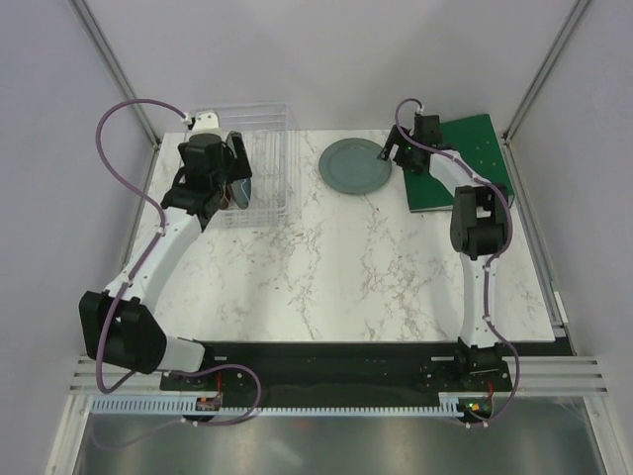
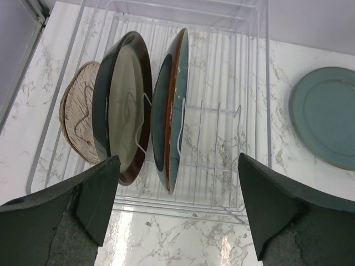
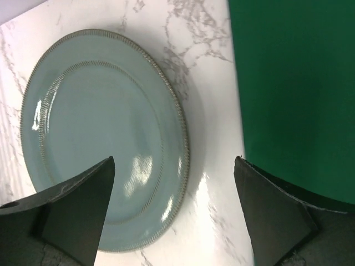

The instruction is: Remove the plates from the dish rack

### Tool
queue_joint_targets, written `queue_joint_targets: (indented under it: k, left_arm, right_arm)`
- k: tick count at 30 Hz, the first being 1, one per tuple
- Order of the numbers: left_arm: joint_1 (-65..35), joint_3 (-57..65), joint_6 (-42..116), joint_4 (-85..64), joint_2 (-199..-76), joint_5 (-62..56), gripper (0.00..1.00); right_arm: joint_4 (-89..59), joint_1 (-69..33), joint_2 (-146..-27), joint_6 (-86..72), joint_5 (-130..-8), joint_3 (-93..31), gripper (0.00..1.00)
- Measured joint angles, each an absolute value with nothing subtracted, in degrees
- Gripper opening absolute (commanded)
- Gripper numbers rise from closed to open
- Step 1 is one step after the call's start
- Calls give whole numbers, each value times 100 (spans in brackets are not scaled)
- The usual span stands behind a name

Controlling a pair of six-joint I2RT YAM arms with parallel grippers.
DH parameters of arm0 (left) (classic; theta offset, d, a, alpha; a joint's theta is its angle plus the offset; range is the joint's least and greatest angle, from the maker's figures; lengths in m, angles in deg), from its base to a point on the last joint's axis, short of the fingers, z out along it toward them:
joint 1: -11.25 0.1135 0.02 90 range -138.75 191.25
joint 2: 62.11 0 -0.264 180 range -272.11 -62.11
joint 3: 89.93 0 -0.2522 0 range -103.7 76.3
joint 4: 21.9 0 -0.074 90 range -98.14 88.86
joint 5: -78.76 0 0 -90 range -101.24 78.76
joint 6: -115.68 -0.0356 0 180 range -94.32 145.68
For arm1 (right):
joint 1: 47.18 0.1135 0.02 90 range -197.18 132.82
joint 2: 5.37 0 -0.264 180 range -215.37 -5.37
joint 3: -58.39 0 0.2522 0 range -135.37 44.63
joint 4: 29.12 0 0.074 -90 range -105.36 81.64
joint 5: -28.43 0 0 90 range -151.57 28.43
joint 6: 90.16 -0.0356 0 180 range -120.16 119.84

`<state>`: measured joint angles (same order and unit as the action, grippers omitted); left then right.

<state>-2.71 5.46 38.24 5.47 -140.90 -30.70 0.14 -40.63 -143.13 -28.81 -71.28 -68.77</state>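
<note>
The clear dish rack stands at the back left. Three plates stand upright in it: a beige patterned one, a dark-rimmed one with a cream face and a teal one with a reddish-brown rim. My left gripper hovers over the rack's near side, open, touching none of them. A grey-green plate lies flat on the table to the right of the rack. My right gripper hangs above its right rim, open and empty; the grey-green plate rests on the marble below.
A flat green board lies at the back right, just beside the grey-green plate; the same green board fills the right of the right wrist view. White walls and frame posts close in the table's back and sides.
</note>
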Motion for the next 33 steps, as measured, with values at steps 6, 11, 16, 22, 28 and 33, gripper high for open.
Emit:
queue_joint_targets:
  k: [6,11,16,22,28,33]
  left_arm:
    - [-268,543,3809,507,-14730,-3236,84]
    - [-271,423,3680,442,-15355,-3645,71]
    - [-271,198,3518,280,-15753,-3982,15]
    - [-286,100,3216,287,-15864,-4467,2]
    - [-526,-224,2967,383,-16135,-4978,2]
    - [-839,-558,2556,249,-16465,-5577,2]
  right_arm:
    - [226,-3965,-13143,-2396,-6328,-6051,96]
    - [25,-3783,-11926,-2251,-6175,-5120,96]
    - [-213,-3595,-11010,-2243,-6206,-4294,95]
    - [-305,-3442,-10483,-2243,-6226,-3612,95]
    - [-331,-3388,-10300,-2243,-6289,-3046,95]
    - [-331,-3305,-10177,-2243,-6300,-2744,95]
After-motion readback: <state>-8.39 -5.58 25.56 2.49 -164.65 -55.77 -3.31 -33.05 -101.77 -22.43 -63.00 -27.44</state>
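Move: The upright brown-rimmed teal plate in the rack has its middle about 12 cm ahead of the left hand, 2 cm to its left and 14 cm lower. The beige plate stands some 5 cm left of it, and the woven plate 10 cm left of it, both level with it in depth. From the right hand the teal plate lies about 39 cm left, 7 cm back and 6 cm higher; the grey-green plate lies flat 9 cm left, 3 cm back and 3 cm below. The left hand's fingers pinch the teal plate's near upper rim, closing from wide open after the hand sinks some 8 cm while reaching 5 cm forward and drifting left. Gripping, it eases right, a little forward and up, rolling its left side higher. The open right hand draws back about 16 cm from the grey-green plate, rising first, then partly sinking. ##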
